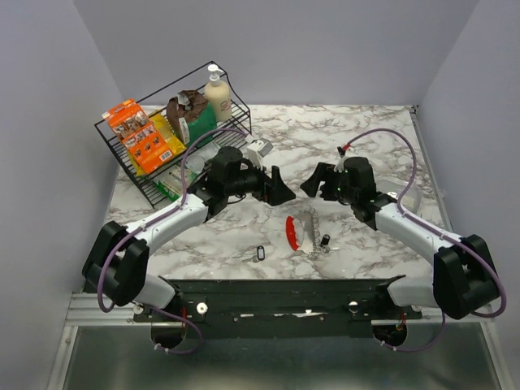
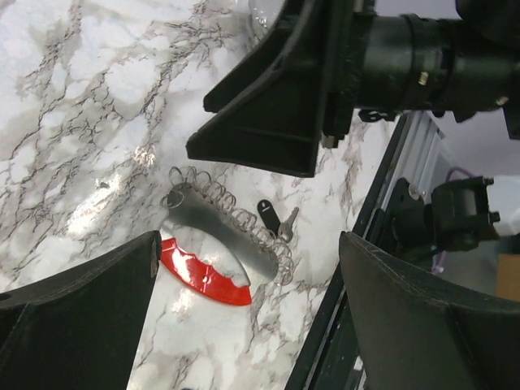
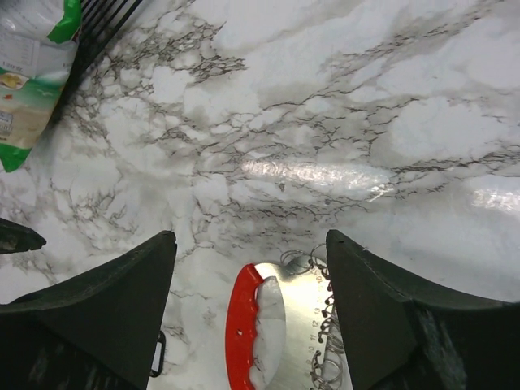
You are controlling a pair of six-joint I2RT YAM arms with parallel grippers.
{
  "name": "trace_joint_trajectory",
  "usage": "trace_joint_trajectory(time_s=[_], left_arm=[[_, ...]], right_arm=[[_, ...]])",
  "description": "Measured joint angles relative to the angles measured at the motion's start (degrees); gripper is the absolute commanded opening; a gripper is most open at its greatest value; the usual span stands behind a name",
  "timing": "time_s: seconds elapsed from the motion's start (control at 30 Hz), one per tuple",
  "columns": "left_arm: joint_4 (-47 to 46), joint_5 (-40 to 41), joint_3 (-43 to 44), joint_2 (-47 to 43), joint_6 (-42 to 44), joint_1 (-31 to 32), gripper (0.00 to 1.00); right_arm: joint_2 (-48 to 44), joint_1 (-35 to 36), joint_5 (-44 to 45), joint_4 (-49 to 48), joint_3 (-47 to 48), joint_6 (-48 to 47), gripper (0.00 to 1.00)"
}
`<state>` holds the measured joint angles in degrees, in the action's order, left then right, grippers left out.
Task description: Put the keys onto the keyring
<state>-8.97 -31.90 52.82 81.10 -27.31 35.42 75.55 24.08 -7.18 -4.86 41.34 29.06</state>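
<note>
The keyring (image 1: 299,231), a red arc joined to a silvery plate edged with wire rings, lies flat on the marble near the front. One key (image 1: 261,253), a dark oval tag with a pale centre, lies left of it. A second dark key (image 1: 325,241) lies at its right. My left gripper (image 1: 283,188) hovers open up-left of the keyring, holding nothing. My right gripper (image 1: 311,184) hovers open up-right of it, facing the left one. The left wrist view shows the keyring (image 2: 203,276) and a key (image 2: 272,218) between my open fingers. The right wrist view shows the keyring (image 3: 241,333) below my open jaws.
A black wire basket (image 1: 120,154) at the back left holds an orange box (image 1: 142,136), a soap bottle (image 1: 217,93) and snack bags. A black rail (image 1: 284,291) runs along the table's front edge. A green-and-white bag (image 3: 24,81) shows at the upper left of the right wrist view.
</note>
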Motion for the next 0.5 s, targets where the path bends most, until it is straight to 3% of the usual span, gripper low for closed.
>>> trace_joint_trajectory(time_s=[0.2, 0.5], left_arm=[[-4.3, 3.4, -1.4, 2.5, -9.1, -0.9, 0.99], [3.1, 10.6, 2.4, 12.5, -23.3, -1.6, 0.96]], right_arm=[[-2.8, -2.6, 1.7, 1.6, -1.7, -0.2, 0.84], [-4.2, -7.7, 1.9, 2.6, -4.1, -0.9, 0.84]])
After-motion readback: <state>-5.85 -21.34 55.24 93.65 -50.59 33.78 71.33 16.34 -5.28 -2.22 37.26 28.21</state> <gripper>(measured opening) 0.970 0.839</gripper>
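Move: The keyring, the red-handled plate with its row of rings, lies roughly level fore and aft with my left hand, about 5 cm to its right and 20 cm below. The black-fob key sits some 7 cm to the right of the keyring and 3 cm nearer me; the other key lies about 13 cm to the keyring's left and 6 cm nearer me. From my right hand the keyring is some 7 cm back, 3 cm left and 12 cm down. I bring my empty left hand down about 8 cm and forward some 4 cm, sinking faster as it goes, nearer to the keyring. I turn the wrist about 35 degrees so the fingers swing forward and dip. Meanwhile I clear my open right hand about 6 cm to the right, away from the keyring, swinging it slightly clockwise; both grippers stay wide open. ##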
